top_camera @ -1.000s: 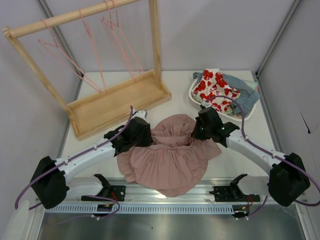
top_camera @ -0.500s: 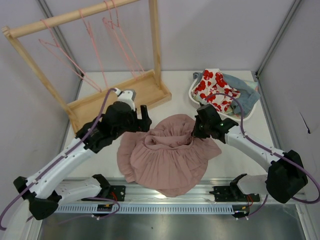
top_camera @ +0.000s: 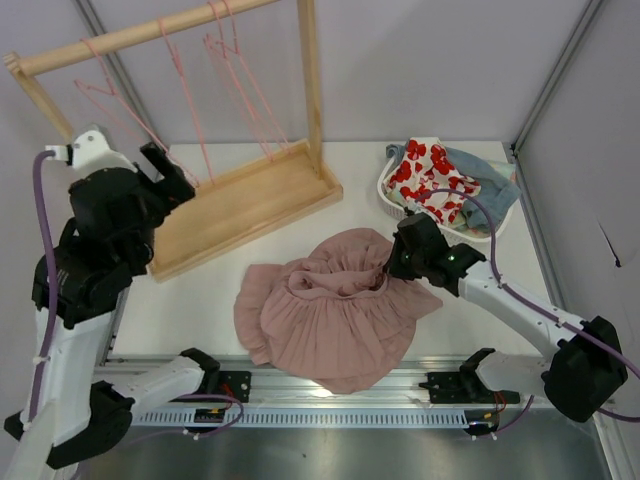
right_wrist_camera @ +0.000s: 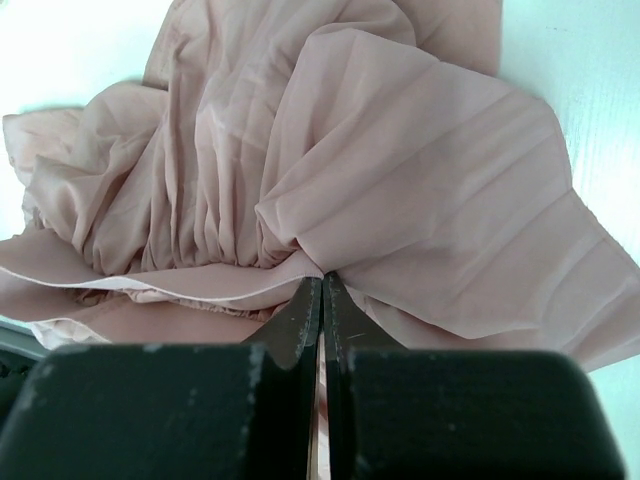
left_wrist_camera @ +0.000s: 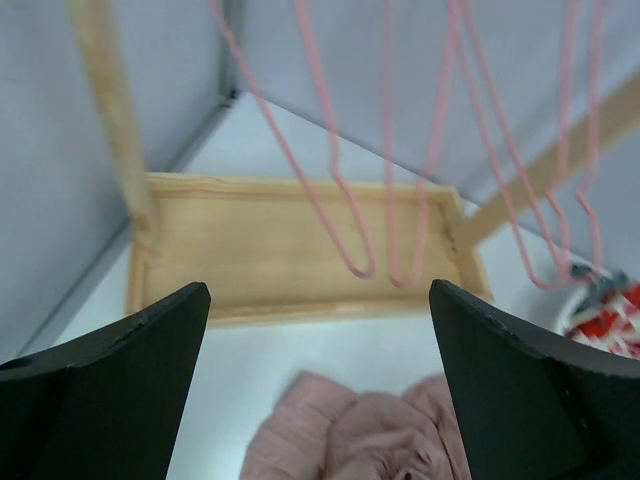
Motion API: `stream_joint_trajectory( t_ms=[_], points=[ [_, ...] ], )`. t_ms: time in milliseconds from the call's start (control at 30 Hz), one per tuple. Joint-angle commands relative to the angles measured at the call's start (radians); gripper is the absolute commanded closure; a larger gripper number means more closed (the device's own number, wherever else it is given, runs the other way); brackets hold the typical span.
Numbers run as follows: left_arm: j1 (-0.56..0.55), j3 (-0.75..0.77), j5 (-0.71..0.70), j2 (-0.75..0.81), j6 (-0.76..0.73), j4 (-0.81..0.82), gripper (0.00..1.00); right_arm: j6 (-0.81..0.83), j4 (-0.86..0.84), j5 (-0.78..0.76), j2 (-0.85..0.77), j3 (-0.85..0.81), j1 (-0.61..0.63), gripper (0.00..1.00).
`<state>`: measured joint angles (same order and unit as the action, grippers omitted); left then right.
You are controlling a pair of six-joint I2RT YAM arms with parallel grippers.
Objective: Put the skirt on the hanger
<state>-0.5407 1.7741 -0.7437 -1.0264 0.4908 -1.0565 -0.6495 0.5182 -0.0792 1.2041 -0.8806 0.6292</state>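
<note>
The dusty-pink pleated skirt (top_camera: 330,310) lies crumpled on the white table; it also shows in the right wrist view (right_wrist_camera: 400,180) and the left wrist view (left_wrist_camera: 370,435). My right gripper (top_camera: 385,270) is shut on a fold near the skirt's gathered waist (right_wrist_camera: 322,285). My left gripper (top_camera: 165,175) is open and empty, raised high at the left, next to the wooden rack. In the left wrist view the gripper (left_wrist_camera: 320,390) faces the rack, and several thin pink hangers (left_wrist_camera: 340,180) hang ahead of it. They hang from the rack's top rail (top_camera: 130,110).
The wooden rack has a tray base (top_camera: 240,200) and an upright post (top_camera: 312,90). At the back right a white basket (top_camera: 395,205) holds a white cloth with red flowers (top_camera: 430,175) and a blue-grey garment (top_camera: 485,190). Grey walls close in at left and right.
My left gripper left the skirt's left edge, rose and swung back and left up to the rack. My right gripper stayed shut on the skirt, barely moving.
</note>
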Motion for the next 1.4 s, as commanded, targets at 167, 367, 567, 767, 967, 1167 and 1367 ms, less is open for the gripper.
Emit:
stream_joint_trajectory(
  t_ms=[167, 367, 567, 767, 967, 1167, 1367],
  points=[
    [0.306, 0.021, 0.092, -0.158, -0.090, 0.121, 0.04, -0.015, -0.011, -0.042, -0.052, 0.011, 0.017, 1.00],
    [0.326, 0.019, 0.054, -0.215, -0.119, 0.272, 0.05, -0.018, -0.001, -0.051, -0.080, 0.023, 0.018, 1.00],
    [0.344, 0.002, -0.034, -0.284, -0.161, 0.389, 0.09, -0.012, -0.004, -0.054, -0.075, 0.028, 0.012, 1.00],
    [0.363, -0.060, -0.074, -0.331, -0.195, 0.521, 0.13, 0.005, 0.003, -0.060, -0.061, 0.008, 0.009, 1.00],
    [0.364, -0.133, -0.148, -0.330, -0.233, 0.625, 0.19, 0.014, 0.006, -0.062, -0.057, 0.003, 0.003, 1.00],
    [0.364, -0.179, -0.152, -0.298, -0.261, 0.661, 0.41, 0.013, 0.002, -0.054, -0.052, 0.005, -0.003, 1.00],
    [0.390, -0.257, -0.125, -0.264, -0.258, 0.699, 0.55, 0.019, -0.001, -0.050, -0.037, -0.006, -0.005, 1.00]
  ],
)
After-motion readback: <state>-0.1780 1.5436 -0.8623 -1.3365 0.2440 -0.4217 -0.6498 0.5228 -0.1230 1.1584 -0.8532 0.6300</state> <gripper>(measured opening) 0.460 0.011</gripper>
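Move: The leftmost pink hanger hangs about 16 cm ahead of the left hand, 7 cm to its left and 5 cm below it. The second hanger is some 4 cm farther out than that and 5 cm more to the right, at a similar height; the rack's left post stands about 15 cm ahead and 21 cm left of the hand. From the right hand, holding the skirt, the leftmost hanger is roughly 15 cm ahead, 52 cm left and 27 cm higher. Swinging left first and then mainly forward, about 15 cm out and 8 cm left in all, the left hand reaches in to the leftmost hanger, sinking some 5 cm. It turns about 25 degrees counter-clockwise with a slight roll, and its wide-open fingers close to about half around one pink strand. The right hand stays nearly in place, still pinching the skirt's waist edge. ##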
